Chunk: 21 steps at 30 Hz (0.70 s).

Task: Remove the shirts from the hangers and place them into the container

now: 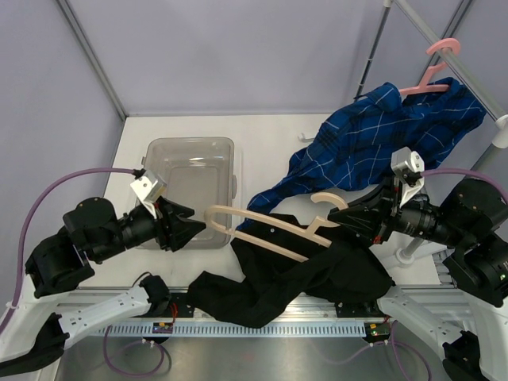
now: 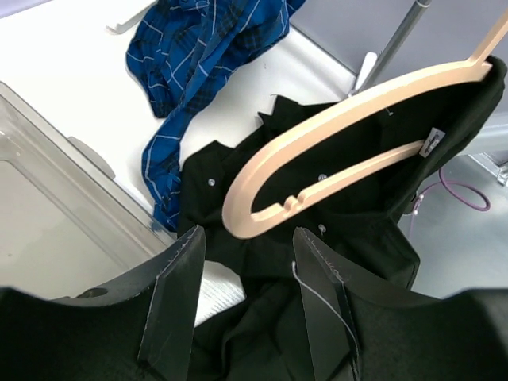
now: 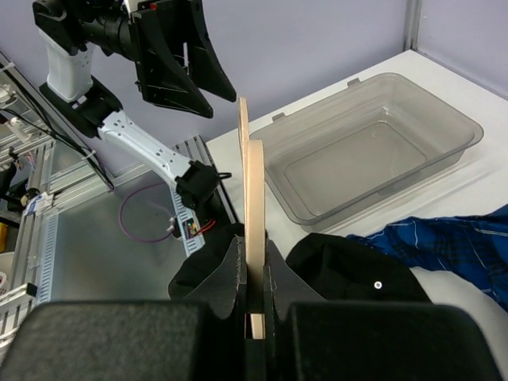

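Note:
The beige hanger [image 1: 238,211] is held in the air over the table's front middle. My right gripper [image 1: 343,222] is shut on it near its hook, the bar pinched edge-on between the fingers [image 3: 254,182]. The black shirt [image 1: 294,278] hangs from the hanger's right part and slumps over the table's front edge; the hanger's left end is bare. My left gripper [image 1: 197,226] stands open just short of that bare end [image 2: 238,214], holding nothing. The blue checked shirt [image 1: 373,135] drapes from the pink hanger [image 1: 432,71] on the rack down onto the table. The container [image 1: 190,151] is behind my left gripper.
The grey rack pole [image 1: 444,44] runs across the back right, with its white post [image 1: 409,246] beside my right arm. The blue shirt's tail [image 2: 163,175] lies close to the container's right wall [image 2: 87,198]. The table's front edge rail [image 1: 262,329] is below the black shirt.

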{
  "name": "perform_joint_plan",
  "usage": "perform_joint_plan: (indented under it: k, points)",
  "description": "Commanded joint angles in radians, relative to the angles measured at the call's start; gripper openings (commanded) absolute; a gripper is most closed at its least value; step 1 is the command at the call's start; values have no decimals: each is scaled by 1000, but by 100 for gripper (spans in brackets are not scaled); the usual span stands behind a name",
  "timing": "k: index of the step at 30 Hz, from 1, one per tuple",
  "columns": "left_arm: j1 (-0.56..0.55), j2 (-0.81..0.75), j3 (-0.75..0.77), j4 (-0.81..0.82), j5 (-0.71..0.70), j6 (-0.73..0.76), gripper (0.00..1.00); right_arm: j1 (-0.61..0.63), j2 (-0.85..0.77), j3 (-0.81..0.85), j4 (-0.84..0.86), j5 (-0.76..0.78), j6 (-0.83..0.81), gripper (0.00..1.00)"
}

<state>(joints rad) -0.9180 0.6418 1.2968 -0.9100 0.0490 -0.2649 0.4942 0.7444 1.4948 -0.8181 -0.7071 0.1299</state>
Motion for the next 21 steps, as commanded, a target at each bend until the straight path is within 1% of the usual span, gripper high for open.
perform_joint_plan:
  k: [1, 3, 8, 12, 13, 16, 17, 18, 20, 21]
  points:
    - [2, -10, 33, -12, -8, 42, 54, -5, -5, 39, -47, -94, -35, 0]
    - [2, -5, 27, -3, 15, 56, 54, -5, -7, 38, -49, -109, -32, 0]
    - [2, 4, -16, 60, 193, 95, 55, -5, -4, 44, -46, -144, -21, 0]
    - [2, -17, -56, 112, 310, 115, 56, -5, -2, 53, -52, -157, -26, 0]
    - [2, -24, -60, 131, 357, 119, 56, -5, 0, 56, -55, -161, -29, 0]
    - [2, -31, -65, 138, 403, 118, 55, -5, 0, 62, -59, -172, -32, 0]
    - [2, -28, -64, 137, 404, 116, 52, -5, 0, 67, -61, -183, -32, 0]
    - [2, -25, -60, 131, 402, 118, 41, -5, 0, 70, -61, -183, -32, 0]
    - [2, -21, -54, 126, 396, 115, 28, -5, -5, 71, -61, -192, -29, 0]
    - [2, -21, -54, 126, 390, 113, 21, -5, -7, 74, -65, -195, -32, 0]
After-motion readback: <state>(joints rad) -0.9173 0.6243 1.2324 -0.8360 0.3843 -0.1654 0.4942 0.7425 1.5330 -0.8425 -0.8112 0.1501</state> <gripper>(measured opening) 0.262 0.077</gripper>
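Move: The left hand, fingers half open, has the free end of the cream hanger just off its fingertips, about 4 cm to its right, level ahead and some 1 cm lower. The black shirt bunches roughly 24 cm to its right, 6 cm back and 15 cm down; the container's middle is about 25 cm ahead, 6 cm left and 32 cm below. From the right hand, that hanger end lies around 26 cm left, 2 cm ahead and 5 cm lower. The left hand sweeps back about 4.5 cm and some 3 cm right, swinging its fingers roughly 20 degrees clockwise to line up with the hanger's free end, then begins closing them around it from half open to about a quarter. The right hand keeps its pinch on the hanger by the hook and eases back about 2.5 cm with a slight counter-clockwise turn, carrying the free end back with it. ##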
